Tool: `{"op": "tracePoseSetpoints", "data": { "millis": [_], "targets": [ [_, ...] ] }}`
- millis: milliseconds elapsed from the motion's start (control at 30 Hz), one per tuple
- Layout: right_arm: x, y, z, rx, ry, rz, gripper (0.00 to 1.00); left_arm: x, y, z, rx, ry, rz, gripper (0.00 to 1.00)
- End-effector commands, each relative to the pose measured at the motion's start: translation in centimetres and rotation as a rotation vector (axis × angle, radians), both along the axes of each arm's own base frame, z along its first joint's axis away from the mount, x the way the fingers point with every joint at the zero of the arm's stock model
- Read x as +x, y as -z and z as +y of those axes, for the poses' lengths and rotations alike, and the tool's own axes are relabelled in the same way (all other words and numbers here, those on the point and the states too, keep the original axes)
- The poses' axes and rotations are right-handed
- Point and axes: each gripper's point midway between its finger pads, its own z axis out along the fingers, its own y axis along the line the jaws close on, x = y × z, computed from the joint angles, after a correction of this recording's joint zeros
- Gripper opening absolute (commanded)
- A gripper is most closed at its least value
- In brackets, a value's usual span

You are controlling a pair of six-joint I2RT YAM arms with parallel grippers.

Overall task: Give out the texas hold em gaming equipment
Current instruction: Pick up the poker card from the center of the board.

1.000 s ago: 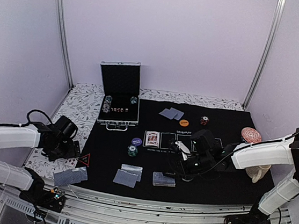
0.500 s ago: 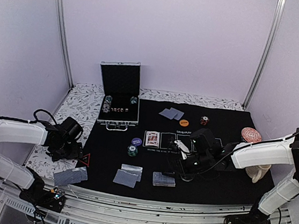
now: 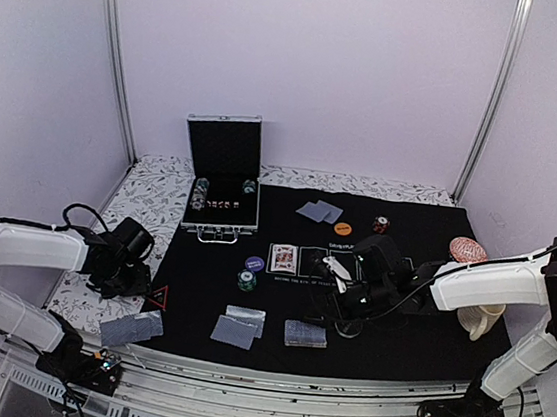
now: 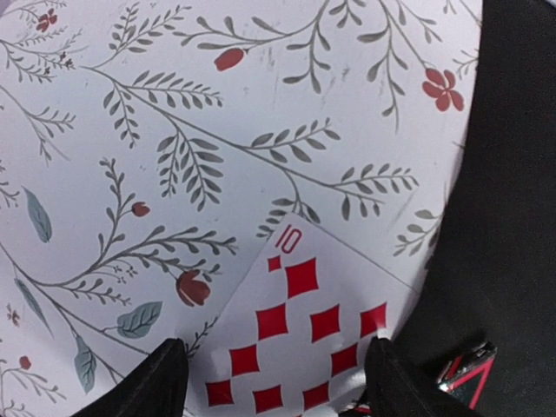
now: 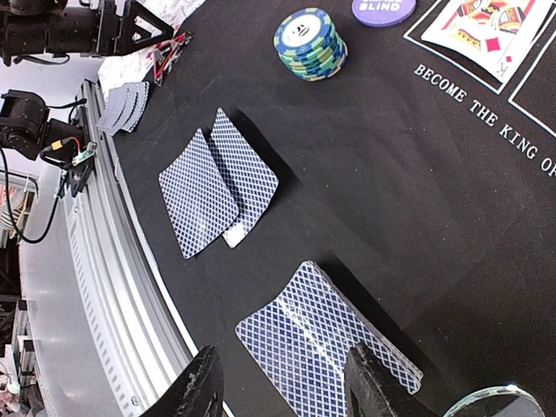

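A face-up ten of diamonds (image 4: 304,334) lies on the floral cloth beside the black mat (image 4: 512,217). My left gripper (image 4: 278,382) (image 3: 136,278) stands open over it, with a finger at each long edge; the right finger touches the card. The red triangle marker (image 4: 465,369) (image 3: 156,297) is just right of it. My right gripper (image 5: 287,382) (image 3: 344,302) hovers open and empty above the deck (image 5: 326,352) (image 3: 304,334). A clear disc (image 5: 495,401) sits by its right finger. Two face-down cards (image 5: 217,191) (image 3: 238,327) lie left of the deck.
A green-blue chip stack (image 3: 246,280), a purple blind disc (image 3: 254,263) and a face-up card (image 3: 284,258) sit mid-mat. Two cards (image 3: 318,211), an orange chip (image 3: 344,229) and red-black chips (image 3: 380,224) lie farther back. An open metal case (image 3: 224,177) stands back left. Fanned cards (image 3: 131,329) lie front left.
My left gripper has shifted slightly toward the triangle marker and its jaws have narrowed around the card. The right gripper has drifted a little away from the table's near edge.
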Motion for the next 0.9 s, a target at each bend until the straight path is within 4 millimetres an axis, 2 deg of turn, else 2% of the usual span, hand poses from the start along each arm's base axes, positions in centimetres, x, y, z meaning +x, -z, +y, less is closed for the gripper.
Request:
{"op": "tracePoseSetpoints", "data": {
  "millis": [0, 167, 267, 533, 633, 867],
  "targets": [
    [-0.2, -1.1, 0.3, 0.016, -0.019, -0.017, 0.49, -0.6, 1.0, 1.2, -0.007, -0.035, 0.033, 0.69],
    [-0.2, -1.3, 0.2, 0.020, -0.016, -0.025, 0.49, 0.5, -0.1, 3.4, 0.014, -0.106, -0.024, 0.58],
    [-0.2, -1.4, 0.0, 0.019, -0.014, -0.029, 0.49, 1.0, -0.3, 3.7, -0.016, -0.115, -0.046, 0.51],
    [-0.4, -1.5, -0.1, 0.021, -0.013, -0.029, 0.49, 1.7, -1.7, 3.2, -0.042, -0.091, -0.091, 0.34],
    [-0.4, -2.2, 0.1, 0.040, -0.021, -0.036, 0.49, 2.1, -2.8, 3.0, -0.052, -0.074, -0.122, 0.26],
    [-0.3, -4.9, 0.7, 0.102, -0.035, -0.064, 0.49, 2.7, -5.0, 2.1, -0.109, -0.039, -0.192, 0.19]
  ]
}}
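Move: The ten of diamonds lies face up right under the left hand, about 1 cm below the open fingertips. The red triangle marker is some 6 cm to the hand's right and 1 cm back; the fan of blue-backed cards lies about 8 cm straight back. From the right hand the ten is roughly 41 cm left, 4 cm ahead and 8 cm lower. The left fingers close on the ten, drifting about 3 cm left, then lift it some 3 cm, edging forward. ##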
